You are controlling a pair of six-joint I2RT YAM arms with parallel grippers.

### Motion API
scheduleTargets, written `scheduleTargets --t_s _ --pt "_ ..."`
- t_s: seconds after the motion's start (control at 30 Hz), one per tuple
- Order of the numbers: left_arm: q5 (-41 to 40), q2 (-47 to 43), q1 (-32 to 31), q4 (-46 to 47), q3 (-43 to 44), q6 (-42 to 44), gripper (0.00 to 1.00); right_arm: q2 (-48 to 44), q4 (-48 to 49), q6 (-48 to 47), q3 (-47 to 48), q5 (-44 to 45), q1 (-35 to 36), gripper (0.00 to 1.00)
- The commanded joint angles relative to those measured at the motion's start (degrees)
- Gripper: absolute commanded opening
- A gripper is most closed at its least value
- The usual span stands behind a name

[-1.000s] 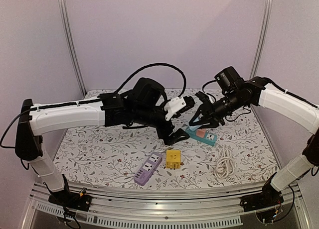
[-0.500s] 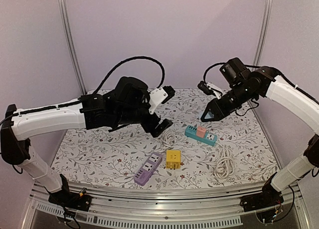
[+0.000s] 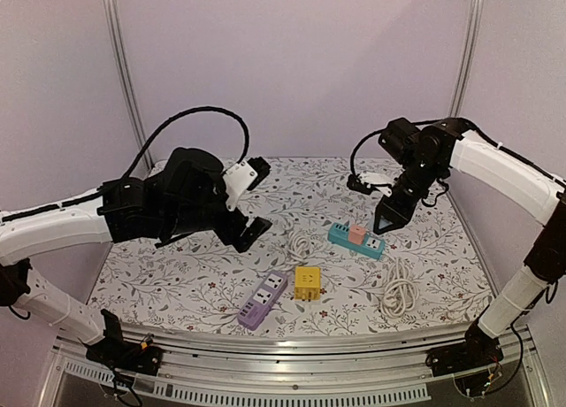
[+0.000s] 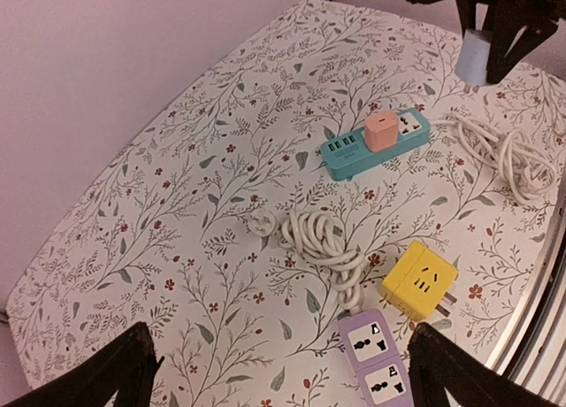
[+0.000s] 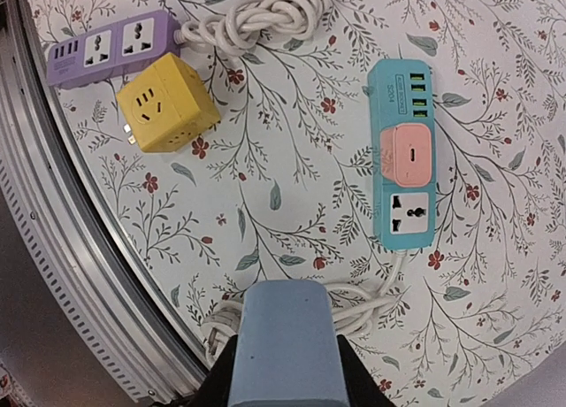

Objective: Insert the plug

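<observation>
My right gripper (image 3: 390,214) hangs pointing down above the right end of the teal power strip (image 3: 356,239), shut on a light blue plug (image 5: 287,336). That plug (image 4: 475,55) also shows at the top right of the left wrist view, held off the table. The teal power strip (image 5: 402,164) lies flat with a pink plug (image 5: 401,152) seated in it and a free socket (image 5: 406,214) beside that. My left gripper (image 3: 255,202) stands wide open over the table's left middle, nothing between its fingers (image 4: 106,380).
A purple power strip (image 3: 263,299) and a yellow cube adapter (image 3: 307,282) lie near the front edge. White cord coils lie by the purple strip (image 3: 301,245) and at the front right (image 3: 400,287). The metal table rail (image 5: 80,248) runs along the front.
My left arm has drawn back to the left, away from the teal strip, still open. My right gripper sank a little and turned to point down over the strip with the plug.
</observation>
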Motion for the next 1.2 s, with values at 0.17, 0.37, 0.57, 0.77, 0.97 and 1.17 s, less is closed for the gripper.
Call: scheduleTargets --t_s 0.17,0.37,0.57,0.77,0.97,1.17 --pt "-0.67 -6.62 0.64 -6.00 -3.98 -5.01 1.00 8.03 -1.21 -6.37 1.74 4.58 -3.80 0.00" --pt "-0.40 -9.35 0.70 -7.97 -5.55 -7.70 1.00 12.44 3.96 -8.23 0.30 7.23 -4.71 0.00" --pt "0.80 -11.71 0.69 -8.75 -7.56 -10.40 1.00 15.95 8.97 -9.31 -0.67 9.18 -5.48 0.00" --pt "1.27 -12.45 0.70 -10.46 -7.97 -11.56 0.99 18.11 11.56 -10.91 -1.75 10.11 -5.85 0.00" --pt "1.27 -13.31 0.67 -11.06 -8.40 -12.15 1.00 19.73 12.65 -11.19 -2.65 9.97 -6.35 0.00" --pt "1.11 -13.59 0.72 -11.22 -8.75 -12.33 1.00 20.68 13.52 -11.19 -3.82 9.84 -6.56 0.00"
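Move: The right gripper already holds the blue plug. The free socket at the right end of the teal power strip lies about 9 cm ahead of it, 3 cm to its right and 18 cm below. The seated pink plug is some 5 cm left of that socket and 2 cm farther out; the right cable coil lies roughly 5 cm back and 11 cm right of the gripper, at table height. From the left hand, the free socket is around 10 cm ahead and 29 cm right, well below. Lower the right gripper about 11 cm while reaching some 8 cm forward, edging slightly right early on, and bring the blue plug down over the free socket beside the pink plug. Swing the fingertips rightward until they point nearly straight down, keep the grip, and ease off at the end. Meanwhile draw the open, empty left gripper left and a little back, away from the strip. ##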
